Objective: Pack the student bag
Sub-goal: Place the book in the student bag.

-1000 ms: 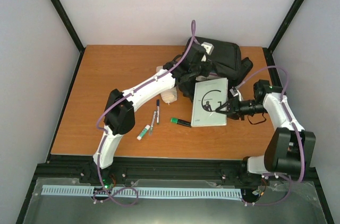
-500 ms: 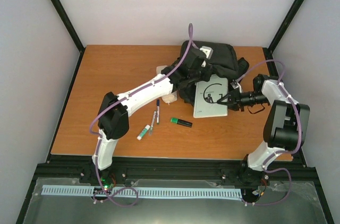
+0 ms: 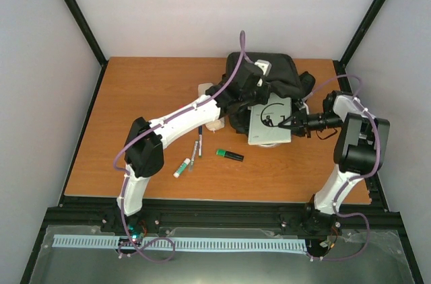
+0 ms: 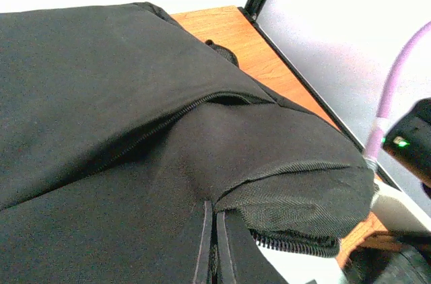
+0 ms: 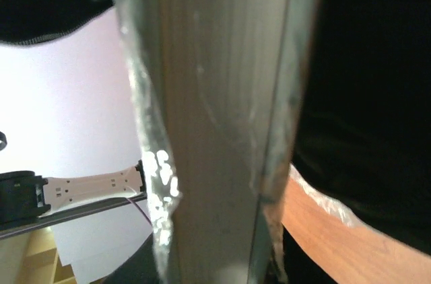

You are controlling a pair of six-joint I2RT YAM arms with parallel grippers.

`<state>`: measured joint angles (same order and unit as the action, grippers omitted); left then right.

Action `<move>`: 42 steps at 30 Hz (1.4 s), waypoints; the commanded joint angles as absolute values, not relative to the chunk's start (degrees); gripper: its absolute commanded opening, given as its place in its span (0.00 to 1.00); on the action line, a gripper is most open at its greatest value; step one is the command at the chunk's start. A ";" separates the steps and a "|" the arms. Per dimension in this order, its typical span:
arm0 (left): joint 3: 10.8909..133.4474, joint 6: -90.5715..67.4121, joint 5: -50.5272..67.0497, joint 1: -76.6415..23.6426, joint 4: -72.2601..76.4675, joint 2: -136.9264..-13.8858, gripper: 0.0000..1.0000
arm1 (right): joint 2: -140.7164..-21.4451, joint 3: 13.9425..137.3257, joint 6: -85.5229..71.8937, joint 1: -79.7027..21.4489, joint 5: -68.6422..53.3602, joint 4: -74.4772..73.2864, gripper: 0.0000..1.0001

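The student bag point(image 3: 276, 75), a black soft backpack, lies at the back of the table. My left gripper point(image 3: 246, 97) is shut on the fabric edge of its opening and holds the flap up. In the left wrist view the fingers point(image 4: 205, 243) pinch black cloth just beside the zip teeth point(image 4: 293, 243). A white book in clear plastic wrap point(image 3: 269, 122) lies tilted, its far edge at the bag's mouth. My right gripper point(image 3: 284, 122) is shut on the book's right edge. The right wrist view shows the book point(image 5: 222, 129) edge-on, with the bag point(image 5: 370, 95) beside it.
On the wooden table point(image 3: 135, 109) left of the book lie a green marker point(image 3: 229, 155), two pens point(image 3: 198, 143) and a glue stick point(image 3: 182, 167). A white object point(image 3: 214, 122) sits under the left arm. Black frame posts point(image 3: 357, 28) stand at the back corners.
The right gripper has carried the book a little further back toward the bag's opening. The left gripper has stayed shut on the bag's flap, shifting slightly.
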<state>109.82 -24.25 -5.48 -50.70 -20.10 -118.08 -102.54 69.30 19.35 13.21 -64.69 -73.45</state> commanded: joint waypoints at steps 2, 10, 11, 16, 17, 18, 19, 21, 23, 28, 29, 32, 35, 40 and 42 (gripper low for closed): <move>113.21 -24.27 -4.63 -51.65 -14.68 -117.13 0.01 | -110.86 75.13 33.26 13.50 -76.94 -80.00 0.03; 113.66 -22.36 -3.53 -51.72 -15.59 -117.85 0.01 | -114.67 77.92 28.46 13.63 -73.72 -77.71 0.09; 113.79 -22.14 -3.44 -51.76 -15.64 -117.93 0.01 | -115.09 77.80 26.78 13.63 -72.53 -76.74 0.11; 113.68 -21.82 -4.85 -51.76 -16.19 -118.29 0.01 | -117.84 76.49 25.49 13.63 -68.74 -76.30 0.15; 113.70 -21.79 -5.22 -51.77 -16.32 -118.37 0.01 | -118.00 75.95 25.25 13.63 -67.87 -75.95 0.16; 113.61 -21.80 -5.42 -51.77 -16.35 -118.39 0.01 | -117.85 75.49 24.63 13.62 -67.28 -75.17 0.17; 113.64 -21.80 -5.20 -51.77 -16.43 -118.44 0.01 | -117.51 74.97 24.02 13.65 -66.78 -74.23 0.20; 113.56 -21.70 -4.89 -51.71 -16.51 -118.41 0.01 | -116.13 74.40 22.43 13.71 -65.55 -72.54 0.30; 113.52 -21.58 -4.83 -51.77 -16.61 -118.32 0.01 | -114.31 74.08 20.68 13.71 -63.89 -70.75 0.42; 112.75 -20.62 -5.59 -51.77 -17.08 -117.59 0.01 | -109.03 72.13 17.14 14.17 -57.23 -66.18 0.58; 112.44 -20.43 -5.63 -51.77 -17.13 -117.31 0.01 | -107.76 71.20 16.55 14.39 -55.81 -64.83 0.61; 111.60 -19.98 -5.47 -51.77 -17.14 -116.67 0.01 | -102.94 67.47 14.53 14.65 -50.69 -59.71 0.70; 111.26 -19.38 -4.96 -51.68 -17.84 -116.38 0.01 | -98.36 65.87 16.09 14.68 -46.25 -58.05 0.74; 110.89 -19.02 -4.21 -51.31 -19.61 -115.78 0.01 | -88.98 64.17 20.52 14.73 -39.68 -56.08 0.76; 110.26 -19.71 -3.35 -50.96 -19.62 -115.23 0.01 | -84.71 62.38 23.73 14.69 -37.52 -54.12 0.74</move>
<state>109.82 -19.99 -4.54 -51.29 -22.09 -119.20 -92.07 64.64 17.98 14.55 -43.44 -58.96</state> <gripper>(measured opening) 0.013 0.755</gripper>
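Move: The right hand grips the right edge of the book, whose middle lies some 6 cm to its left and about level fore and aft. The bag's mouth is about 6 cm ahead, 6 cm left and 3 cm lower; the green marker is roughly 12 cm back, 21 cm left and 12 cm below. From the left hand, shut on the bag's flap, the mouth is about 3 cm back, 3 cm left and 7 cm lower. The right hand eases the book 3 cm forward, 5 down into the bag's mouth, opens, then withdraws right. ##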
